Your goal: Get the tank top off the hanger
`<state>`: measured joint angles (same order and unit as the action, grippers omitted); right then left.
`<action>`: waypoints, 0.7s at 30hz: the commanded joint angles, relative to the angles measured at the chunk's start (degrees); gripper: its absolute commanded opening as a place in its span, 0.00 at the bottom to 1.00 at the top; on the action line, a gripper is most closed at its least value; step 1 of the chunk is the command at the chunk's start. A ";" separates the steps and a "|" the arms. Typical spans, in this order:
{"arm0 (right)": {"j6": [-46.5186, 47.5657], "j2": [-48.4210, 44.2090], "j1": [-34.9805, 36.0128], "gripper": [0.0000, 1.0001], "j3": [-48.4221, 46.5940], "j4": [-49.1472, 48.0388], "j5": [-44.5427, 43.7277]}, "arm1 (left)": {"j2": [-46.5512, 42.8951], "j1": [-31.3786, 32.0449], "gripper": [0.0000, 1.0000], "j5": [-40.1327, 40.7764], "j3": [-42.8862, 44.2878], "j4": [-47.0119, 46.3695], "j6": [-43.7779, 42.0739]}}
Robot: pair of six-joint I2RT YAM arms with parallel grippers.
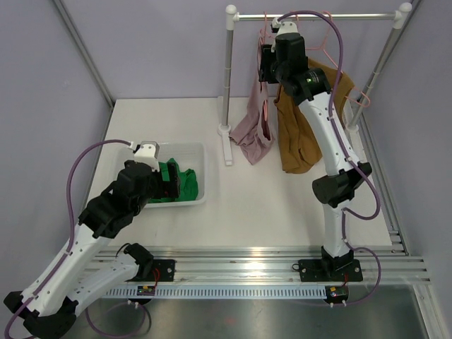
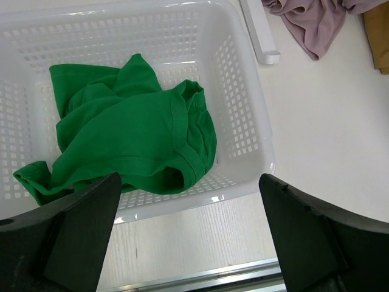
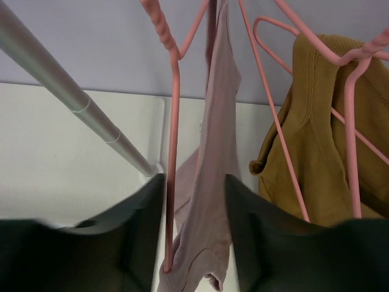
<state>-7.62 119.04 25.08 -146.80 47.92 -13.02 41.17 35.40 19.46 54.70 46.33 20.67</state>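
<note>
The mauve tank top hangs from a pink hanger on the rail, its lower part draped on the table. My right gripper is up at the rail. Its jaws stand narrowly apart on either side of the tank top's strap and the hanger's wire arm, close against both. My left gripper hangs wide open over the near rim of the white basket, with nothing between its fingers.
A green garment lies crumpled in the basket. A mustard garment hangs on another pink hanger just right of the tank top. The grey rail rests on a post and base.
</note>
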 commanded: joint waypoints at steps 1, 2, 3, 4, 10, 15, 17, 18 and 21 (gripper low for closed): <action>3.13 1.45 0.67 0.44 -4.45 -1.95 -3.59 | 0.05 -0.15 0.99 -2.24 -0.29 -3.17 -1.68; 3.13 1.63 0.67 0.41 -4.46 -2.30 -3.77 | -0.03 -0.15 0.99 -2.76 -0.29 -3.35 -1.77; 3.13 1.72 0.67 0.35 -4.46 -2.48 -3.68 | -0.03 -0.15 0.99 -2.94 -0.29 -3.35 -1.94; 3.13 1.72 0.67 0.25 -4.37 -2.83 -3.77 | -0.03 -0.24 0.99 -3.11 -0.29 -3.35 -1.95; 2.52 1.46 0.93 0.00 -4.19 -3.01 -3.77 | -0.12 -0.50 0.99 -3.64 -0.47 -3.44 -2.21; 0.94 -1.44 1.02 0.00 -4.55 -4.41 -3.16 | -0.21 -0.59 0.99 -3.73 -0.56 -3.52 -2.30; 1.03 -2.84 1.11 0.00 -4.63 -5.29 -2.46 | -0.21 -0.59 0.99 -3.73 -0.56 -3.52 -2.21; 0.94 -3.37 1.11 0.00 -4.72 -5.56 -2.28 | -0.21 -0.59 0.99 -3.73 -0.56 -3.52 -2.21; 1.02 -4.61 1.02 0.00 -5.33 -6.44 -1.66 | -0.39 -0.59 0.99 -3.73 -0.64 -3.52 -2.12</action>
<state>-6.07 120.38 25.36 -148.49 47.81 -15.33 41.32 35.16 16.84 54.68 46.15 19.40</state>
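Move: The near arm of the pink hanger carrying the mauve tank top already runs between the right hand's open fingers, within about 1 cm ahead, left of and below their middle. The mauve tank top's middle hangs about 14 cm below, 3 cm ahead and 3 cm left; the brown tank top is some 12 cm right, 5 cm ahead and 12 cm down. The rack's left post is about 11 cm left, 8 cm ahead and 10 cm lower. From the left hand, the hanger arm lies some 31 cm ahead, 30 cm right and 15 cm up. The right fingers close from a bit over half open to nearly shut and pinch the pink hanger's near arm below its twisted neck. Meanwhile the hand eases about 1 cm forward and 1 cm down, holds there, then starts back up by roughly 1 cm, keeping its pinch. The wrist barely turns. ##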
